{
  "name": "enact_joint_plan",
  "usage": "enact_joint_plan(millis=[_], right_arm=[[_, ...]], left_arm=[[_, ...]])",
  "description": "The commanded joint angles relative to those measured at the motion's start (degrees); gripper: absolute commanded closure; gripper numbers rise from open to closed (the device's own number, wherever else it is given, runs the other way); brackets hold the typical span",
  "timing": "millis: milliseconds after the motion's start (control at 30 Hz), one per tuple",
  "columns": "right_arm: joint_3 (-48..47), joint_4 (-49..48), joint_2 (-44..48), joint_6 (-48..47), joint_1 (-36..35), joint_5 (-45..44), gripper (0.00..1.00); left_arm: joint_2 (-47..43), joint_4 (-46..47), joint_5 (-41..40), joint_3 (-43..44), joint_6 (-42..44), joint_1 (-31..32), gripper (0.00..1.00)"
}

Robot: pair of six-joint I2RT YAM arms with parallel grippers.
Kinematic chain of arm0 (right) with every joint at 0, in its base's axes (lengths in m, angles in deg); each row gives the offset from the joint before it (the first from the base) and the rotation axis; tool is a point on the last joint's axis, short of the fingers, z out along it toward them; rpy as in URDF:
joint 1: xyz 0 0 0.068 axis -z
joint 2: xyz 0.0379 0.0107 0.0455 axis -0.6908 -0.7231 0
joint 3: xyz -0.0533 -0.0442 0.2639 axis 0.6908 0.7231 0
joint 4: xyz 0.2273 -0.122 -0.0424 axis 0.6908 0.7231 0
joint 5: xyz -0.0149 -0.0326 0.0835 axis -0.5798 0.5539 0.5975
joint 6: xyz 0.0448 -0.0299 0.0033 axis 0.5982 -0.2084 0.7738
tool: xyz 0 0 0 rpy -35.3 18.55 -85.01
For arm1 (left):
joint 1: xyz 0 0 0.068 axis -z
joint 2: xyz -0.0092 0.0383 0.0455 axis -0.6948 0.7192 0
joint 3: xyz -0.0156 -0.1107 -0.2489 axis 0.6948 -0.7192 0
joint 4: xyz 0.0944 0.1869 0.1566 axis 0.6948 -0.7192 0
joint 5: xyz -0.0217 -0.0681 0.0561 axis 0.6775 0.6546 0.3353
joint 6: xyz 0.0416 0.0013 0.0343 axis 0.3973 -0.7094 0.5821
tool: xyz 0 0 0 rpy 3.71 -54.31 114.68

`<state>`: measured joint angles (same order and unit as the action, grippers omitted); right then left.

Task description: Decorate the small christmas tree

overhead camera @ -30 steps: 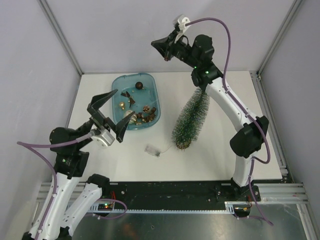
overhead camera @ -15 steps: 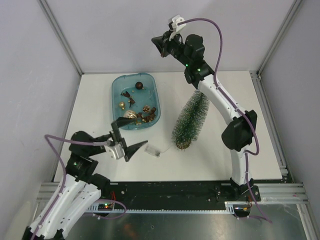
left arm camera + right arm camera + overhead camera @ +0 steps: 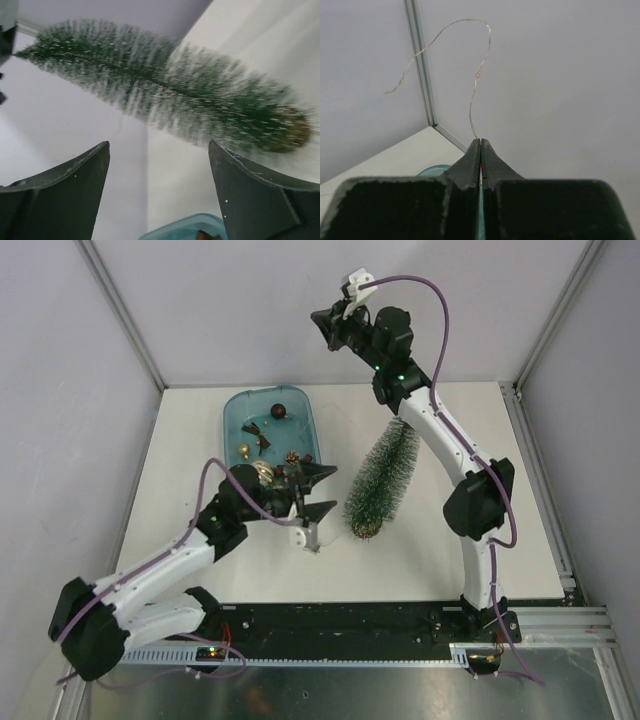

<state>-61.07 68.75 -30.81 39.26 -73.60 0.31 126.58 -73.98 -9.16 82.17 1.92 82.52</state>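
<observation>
The small christmas tree (image 3: 383, 478) lies on its side on the white table, brown base toward the near edge. In the left wrist view the tree (image 3: 165, 95) stretches across just beyond the fingertips. My left gripper (image 3: 328, 488) hovers right of the blue tray (image 3: 232, 410), jaws wide apart and pointing at the tree; my left gripper (image 3: 159, 145) has nothing between its fingers. My right gripper (image 3: 320, 325) is raised high near the back wall. In its own view my right gripper (image 3: 480, 141) is shut on a thin light wire (image 3: 479, 75) that curls upward.
The tray holds several small gold and brown ornaments (image 3: 285, 475). A small clear box (image 3: 306, 538) lies on the table under the left gripper. The tray's rim (image 3: 185, 222) shows at the bottom of the left wrist view. Grey walls enclose the table.
My left arm swung from the tray's left side round its front and now reaches right toward the tree, jaws slightly narrower. The right arm barely moved.
</observation>
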Motion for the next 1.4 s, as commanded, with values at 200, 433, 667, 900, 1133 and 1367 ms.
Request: enact_joint_plan(millis=[200, 433, 667, 900, 1133, 1367], right_arm=[[2.9, -1.37, 4.53, 1.0, 5.37, 6.49, 1.0], [5.66, -0.4, 7.68, 3.55, 7.17, 13.23, 1.0], [8.36, -1.68, 11.97, 5.19, 6.76, 17.92, 1.0], [7.73, -2.17, 13.27, 6.16, 7.74, 18.67, 1.0], [10.51, -3.86, 13.67, 7.88, 8.9, 20.47, 1.0], [11.46, -4.25, 13.56, 8.64, 9.5, 21.23, 1.0]], left_arm=[[14.65, 18.2, -10.54, 11.89, 15.14, 1.95, 0.21], [24.04, 18.75, -16.51, 19.67, 20.58, 1.94, 0.24], [28.17, 18.43, -19.09, 19.67, 28.67, 2.03, 0.28], [29.78, 13.76, -22.01, 20.49, 32.79, 2.04, 0.33], [33.98, 13.21, -22.83, 24.21, 33.13, 2.06, 0.39], [36.97, 15.09, -22.63, 27.09, 34.31, 1.98, 0.76]])
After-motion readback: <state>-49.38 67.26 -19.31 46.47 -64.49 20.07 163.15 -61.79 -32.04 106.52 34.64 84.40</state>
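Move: My left hand goes for the light string, at the stretch leaving the Christmas tree's far side, roughly 18 cm ahead, 8 cm right and about level. The tree's middle is some 10 cm right of this hand and 3 cm ahead. The bin lies about 27 cm ahead, 15 cm left and 22 cm below. From my right hand, the tree is about 28 cm back, 12 cm right and 22 cm lower. I carry my open left hand about 17 cm forward and 7 cm right, past the tree's left side, arching up some 6 cm and down again to the string. I roll it some 30 degrees, swing its fingers a little forward and narrow them to about a third open. My right hand keeps its grip on the string, shifting right, then back and up, finally sinking slightly. ##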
